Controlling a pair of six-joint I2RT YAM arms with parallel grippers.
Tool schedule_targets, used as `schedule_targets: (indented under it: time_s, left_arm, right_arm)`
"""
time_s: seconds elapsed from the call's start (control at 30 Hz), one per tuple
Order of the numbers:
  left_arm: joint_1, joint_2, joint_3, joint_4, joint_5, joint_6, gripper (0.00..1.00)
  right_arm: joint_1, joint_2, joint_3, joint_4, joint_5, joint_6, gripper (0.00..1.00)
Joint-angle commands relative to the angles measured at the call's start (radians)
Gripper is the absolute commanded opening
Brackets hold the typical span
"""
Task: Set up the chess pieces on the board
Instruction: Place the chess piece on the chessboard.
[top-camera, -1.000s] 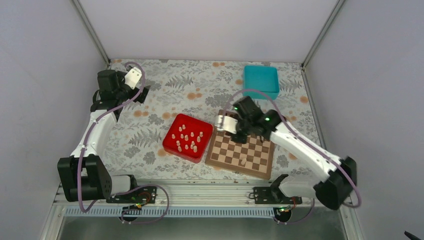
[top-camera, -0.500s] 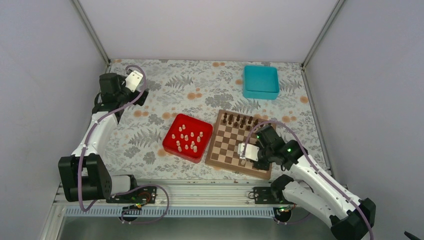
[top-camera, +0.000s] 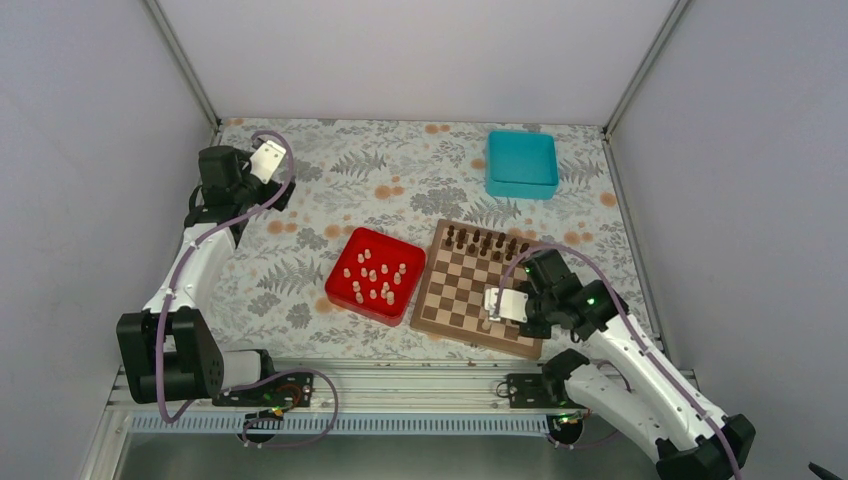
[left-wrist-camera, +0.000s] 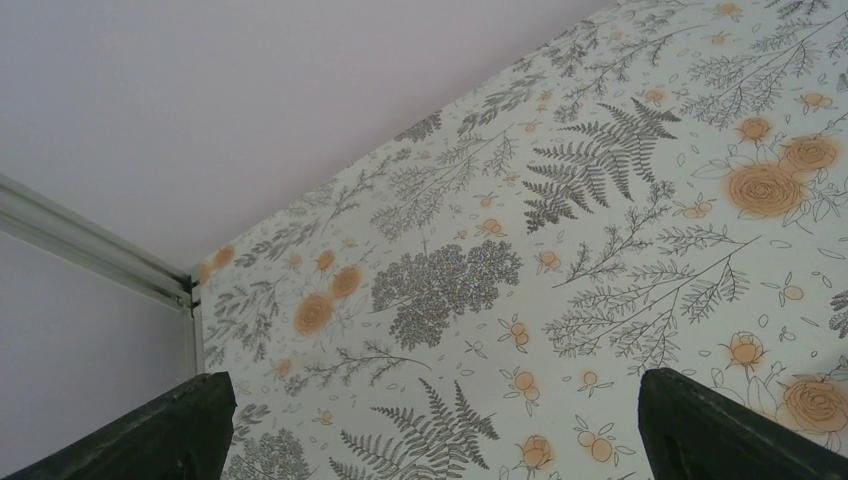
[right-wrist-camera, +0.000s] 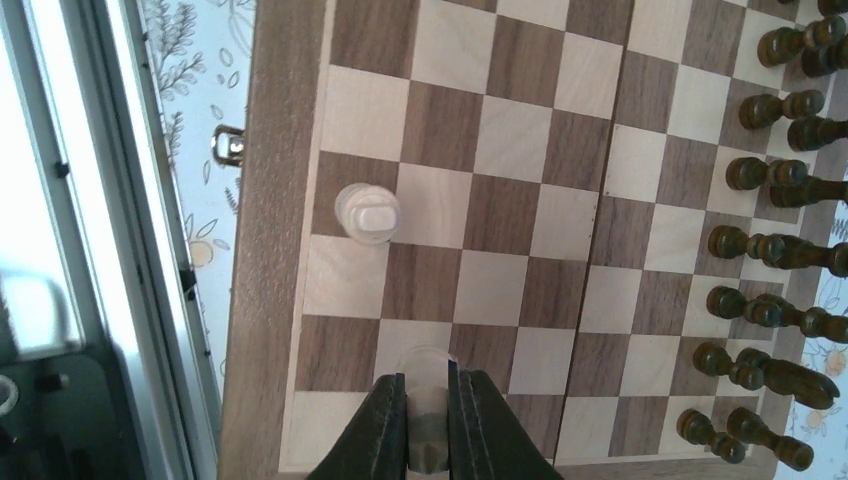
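Note:
The board (top-camera: 455, 290) lies right of centre, with dark pieces (top-camera: 485, 240) lined up along its far rows. My right gripper (right-wrist-camera: 428, 385) is shut on a pale chess piece (right-wrist-camera: 428, 362), held over the squares near the board's near right corner (top-camera: 528, 322). One pale piece (right-wrist-camera: 367, 213) stands alone on a square by the near border. Several more pale pieces (top-camera: 372, 278) sit in the red tray (top-camera: 345, 262). My left gripper (left-wrist-camera: 432, 385) is open with nothing in it, above the floral cloth at the far left (top-camera: 283, 188).
A teal box (top-camera: 522, 163) stands at the back right. The red tray touches the board's left side. Dark pieces (right-wrist-camera: 770, 250) fill the board's far side in the right wrist view. A metal rail (top-camera: 400, 385) runs just beyond the board's near edge.
My right arm has swung from the board's far left side to its near right corner, still shut on the pale piece. The left arm has barely moved.

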Motion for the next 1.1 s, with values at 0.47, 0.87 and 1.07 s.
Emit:
schedule_targets:
  time_s: [0.47,0.87,1.07]
  left_arm:
    - [0.006,0.008,-0.024,0.044,-0.017,0.014,1.0]
    - [0.006,0.002,-0.023,0.044,-0.024,0.016,1.0]
    - [0.006,-0.009,-0.022,0.043,-0.004,0.013,1.0]
  right_arm:
    - [-0.009,0.163,0.034,0.042,-0.026,-0.154,0.04]
    - [-0.012,0.285,0.186,0.131,-0.068,-0.101,0.04]
    - [0.011,0.484,0.382,0.031,-0.235,-0.07,0.05]
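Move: The right hand already holds a light chess piece low over the near right part of the board; the board's middle lies about 7 cm ahead and 6 cm to its left, some 5 cm down. The light piece already standing is roughly 6 cm left and 1 cm back; the dark pawn row's middle is about 14 cm ahead, 5 cm left. From the left hand, the board's middle lies roughly 44 cm right, 18 cm back and well below. Keep the right fingers shut on the chess piece and ease it down about 1.5 cm over the near right squares, with a slight dip back first. Then, instead of letting go, lift it some 5 cm from that low point while sweeping faster forward and left towards the board's middle, the wrist turned roughly 10 degrees counter-clockwise overall. ##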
